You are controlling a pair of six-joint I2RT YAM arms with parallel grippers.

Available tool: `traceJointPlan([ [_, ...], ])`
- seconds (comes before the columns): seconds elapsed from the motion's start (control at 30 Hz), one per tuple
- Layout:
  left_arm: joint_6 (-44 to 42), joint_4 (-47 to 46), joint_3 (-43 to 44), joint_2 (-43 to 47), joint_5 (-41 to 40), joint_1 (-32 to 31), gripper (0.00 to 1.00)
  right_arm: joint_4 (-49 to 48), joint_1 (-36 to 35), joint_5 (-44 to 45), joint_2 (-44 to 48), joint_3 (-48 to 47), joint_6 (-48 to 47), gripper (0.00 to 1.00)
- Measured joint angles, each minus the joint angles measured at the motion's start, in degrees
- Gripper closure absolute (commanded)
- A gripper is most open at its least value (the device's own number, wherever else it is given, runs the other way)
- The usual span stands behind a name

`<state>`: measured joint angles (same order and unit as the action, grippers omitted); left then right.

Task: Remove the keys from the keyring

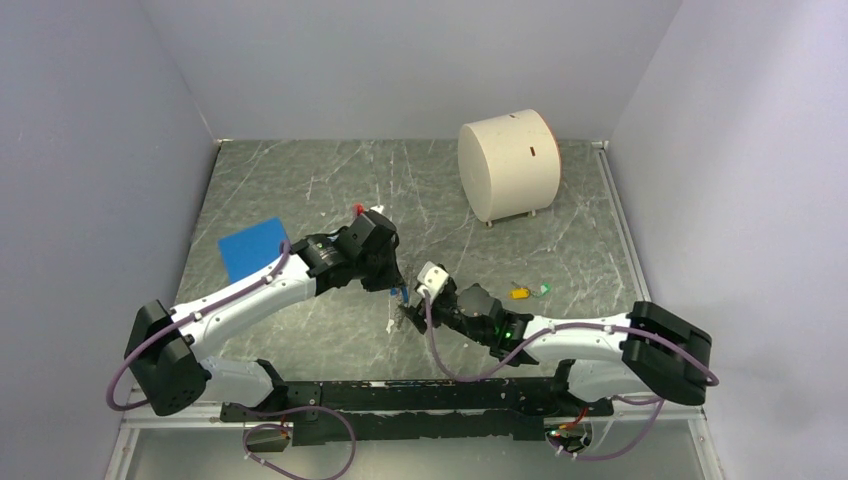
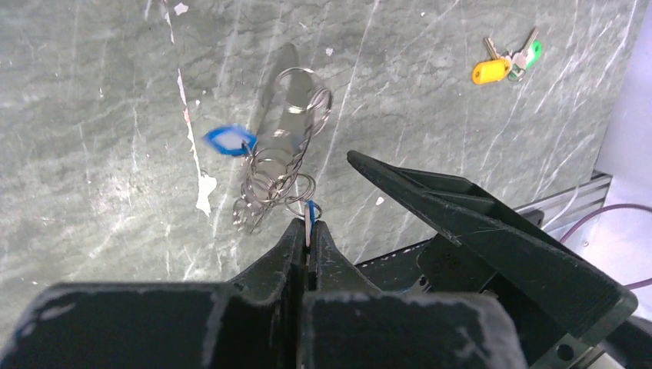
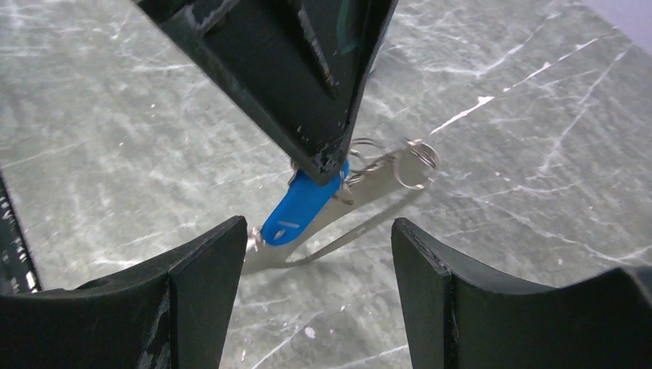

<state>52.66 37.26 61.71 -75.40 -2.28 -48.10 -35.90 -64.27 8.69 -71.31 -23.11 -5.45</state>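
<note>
My left gripper (image 2: 309, 228) is shut on the edge of the blue key (image 3: 304, 204), which hangs from its tips. The keyring (image 2: 288, 165), a tangle of thin wire loops, dangles beside that key above the table and is blurred. A blurred blue patch with a white middle (image 2: 229, 141) shows to the left of the loops. My right gripper (image 3: 319, 231) stands open just below the blue key, its jaws wide apart with nothing between them. The yellow key (image 2: 490, 71) (image 1: 520, 293) and the green key (image 2: 527, 55) lie together on the table, apart from the ring and to the right of both grippers.
A big white drum (image 1: 510, 165) stands at the back right. A blue square sheet (image 1: 252, 248) lies at the left, behind my left arm. A small white mark in the tabletop shows under the grippers. The arms' black mounting rail (image 1: 400, 395) runs along the near edge.
</note>
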Motion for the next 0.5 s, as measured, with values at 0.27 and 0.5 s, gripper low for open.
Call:
traceJointPlan([
  [0.27,7.43,2.36,0.94,-0.13,-2.58,-0.26,0.97,-5.79,-1.49,7.50,-5.90,-2.54,-3.39,0.38],
  [0.5,12.09,2.78,0.96,-0.15,-3.69,-0.26,0.97,-7.54,-2.75,10.05,-8.31,-2.99,-5.22,0.59],
])
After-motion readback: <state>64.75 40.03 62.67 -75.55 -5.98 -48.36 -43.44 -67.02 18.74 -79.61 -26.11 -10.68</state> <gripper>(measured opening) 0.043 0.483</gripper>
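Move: From the open right gripper, the blue tag pinched by the left fingers is about 3 cm ahead and 2 cm left, roughly 1 cm higher. The loose chain of rings is some 5 cm ahead and 3 cm left, about 2 cm lower; the yellow-tagged keys lie on the table about 7 cm ahead and 24 cm right, 12 cm below. From the left gripper, the tag's middle is 1 cm back, 1 cm right and 2 cm below. Bring the right gripper forward and slightly left, about 2.5 cm, so its open fingers come around the blue tag, tipping the fingertips up slightly; then ease to a stop and start closing, leaving them about half open. Keep the left gripper in place and shut on the tag, turning it some 10 degrees counter-clockwise. ##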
